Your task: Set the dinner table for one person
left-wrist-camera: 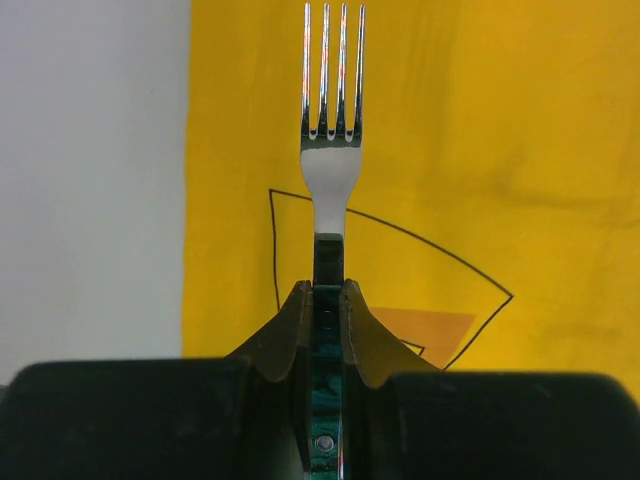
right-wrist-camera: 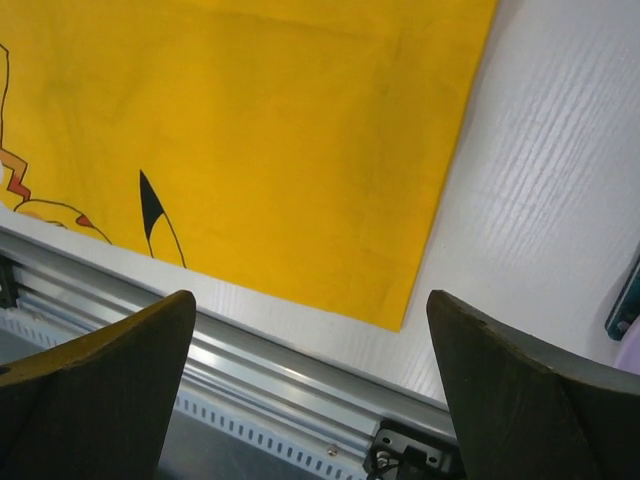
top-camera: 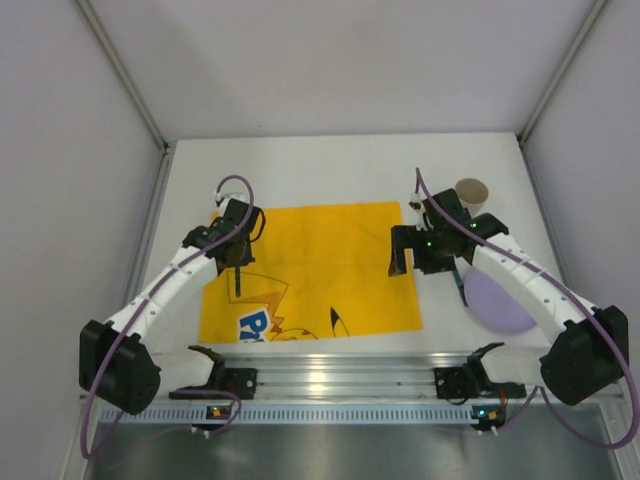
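The white dinner table [top-camera: 300,165] carries a yellow cartoon-printed placemat [top-camera: 330,265]. My left gripper [top-camera: 238,256] is shut on a fork [top-camera: 238,282] and holds it over the placemat's left part. In the left wrist view the gripper [left-wrist-camera: 328,295] clamps the fork's dark green handle, and the steel tines [left-wrist-camera: 332,70] point away over the placemat [left-wrist-camera: 480,120], close to its left edge. My right gripper [top-camera: 410,262] is open and empty above the placemat's right edge. In the right wrist view it [right-wrist-camera: 310,296] hovers over the placemat's near right corner [right-wrist-camera: 400,315].
A purple plate [top-camera: 495,300] lies right of the placemat, partly under the right arm. A tan paper cup [top-camera: 471,192] stands at the back right. A teal-handled item [right-wrist-camera: 625,300] shows at the right wrist view's edge. A metal rail [top-camera: 330,375] runs along the near edge.
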### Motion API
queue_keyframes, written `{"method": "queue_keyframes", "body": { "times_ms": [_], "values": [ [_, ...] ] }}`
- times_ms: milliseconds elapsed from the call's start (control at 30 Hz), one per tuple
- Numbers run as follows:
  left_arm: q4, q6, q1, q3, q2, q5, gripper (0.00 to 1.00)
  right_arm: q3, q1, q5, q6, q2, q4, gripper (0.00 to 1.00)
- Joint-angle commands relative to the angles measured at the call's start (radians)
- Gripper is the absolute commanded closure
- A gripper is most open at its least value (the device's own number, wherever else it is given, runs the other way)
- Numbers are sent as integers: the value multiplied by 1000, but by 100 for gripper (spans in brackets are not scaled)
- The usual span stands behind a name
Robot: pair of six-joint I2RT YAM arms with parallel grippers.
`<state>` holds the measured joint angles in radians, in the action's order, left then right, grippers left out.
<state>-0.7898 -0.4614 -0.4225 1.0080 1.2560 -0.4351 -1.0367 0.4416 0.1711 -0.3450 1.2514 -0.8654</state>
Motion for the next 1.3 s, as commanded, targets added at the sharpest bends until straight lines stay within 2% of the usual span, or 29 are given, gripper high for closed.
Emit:
{"method": "queue_keyframes", "body": {
  "times_ms": [0,100,200,300,500,533,633,667,733,767,867,900,967,1267],
  "values": [
    [61,67,45,-83,-89,-19,100,20,-11,65,-8,6,74,0],
    [128,89,112,-134,-84,71,100,18,-11,64,-2,17,69,0],
    [228,141,134,-175,-52,183,100,9,-12,59,3,20,69,0],
    [311,187,171,-181,25,316,100,-20,-21,51,4,32,68,1],
    [359,222,214,-194,181,400,100,-107,-90,53,14,82,40,0],
    [347,221,220,-184,207,401,96,-117,-107,51,12,95,36,0],
    [340,222,235,-174,243,411,74,-131,-148,41,-5,111,37,0],
    [331,219,235,-167,247,407,60,-132,-162,33,-9,114,37,0],
    [320,217,237,-154,249,407,42,-134,-210,12,-20,131,31,0],
    [313,217,235,-148,249,407,29,-134,-228,7,-22,138,31,0],
    [276,224,237,-112,235,412,27,-120,-299,-12,-23,181,34,0],
    [259,224,235,-102,230,411,22,-117,-313,-18,-22,198,35,0],
    [248,222,235,-63,209,417,22,-108,-343,-57,-17,242,35,0],
    [187,268,237,113,238,470,28,-91,-383,-160,-20,408,94,0]
  ]
}}
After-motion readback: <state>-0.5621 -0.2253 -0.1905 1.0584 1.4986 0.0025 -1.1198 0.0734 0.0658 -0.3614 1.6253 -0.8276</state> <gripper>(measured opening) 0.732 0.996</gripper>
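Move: The left gripper holds the fork about 12 cm above the yellow placemat; the spot for it is almost straight below, some 2 cm ahead. The logo patch lies about 11 cm back and 1 cm right, the mat's left edge level and 11 cm left. For the empty right gripper, the spoon lies about 8 cm ahead, 14 cm right and 12 cm down; the plate is 2 cm ahead and 26 cm right, the cup 25 cm ahead and 19 cm right. Bring the left gripper down about 11 cm onto the placemat, swinging briefly left and back before returning over the spot, then open to let go of the fork and rise, easing forward clear of it. Meanwhile carry the open right gripper right, down and forward towards the spoon after a slight dip, turning it clockwise some 25 degrees; stop short of touching. ##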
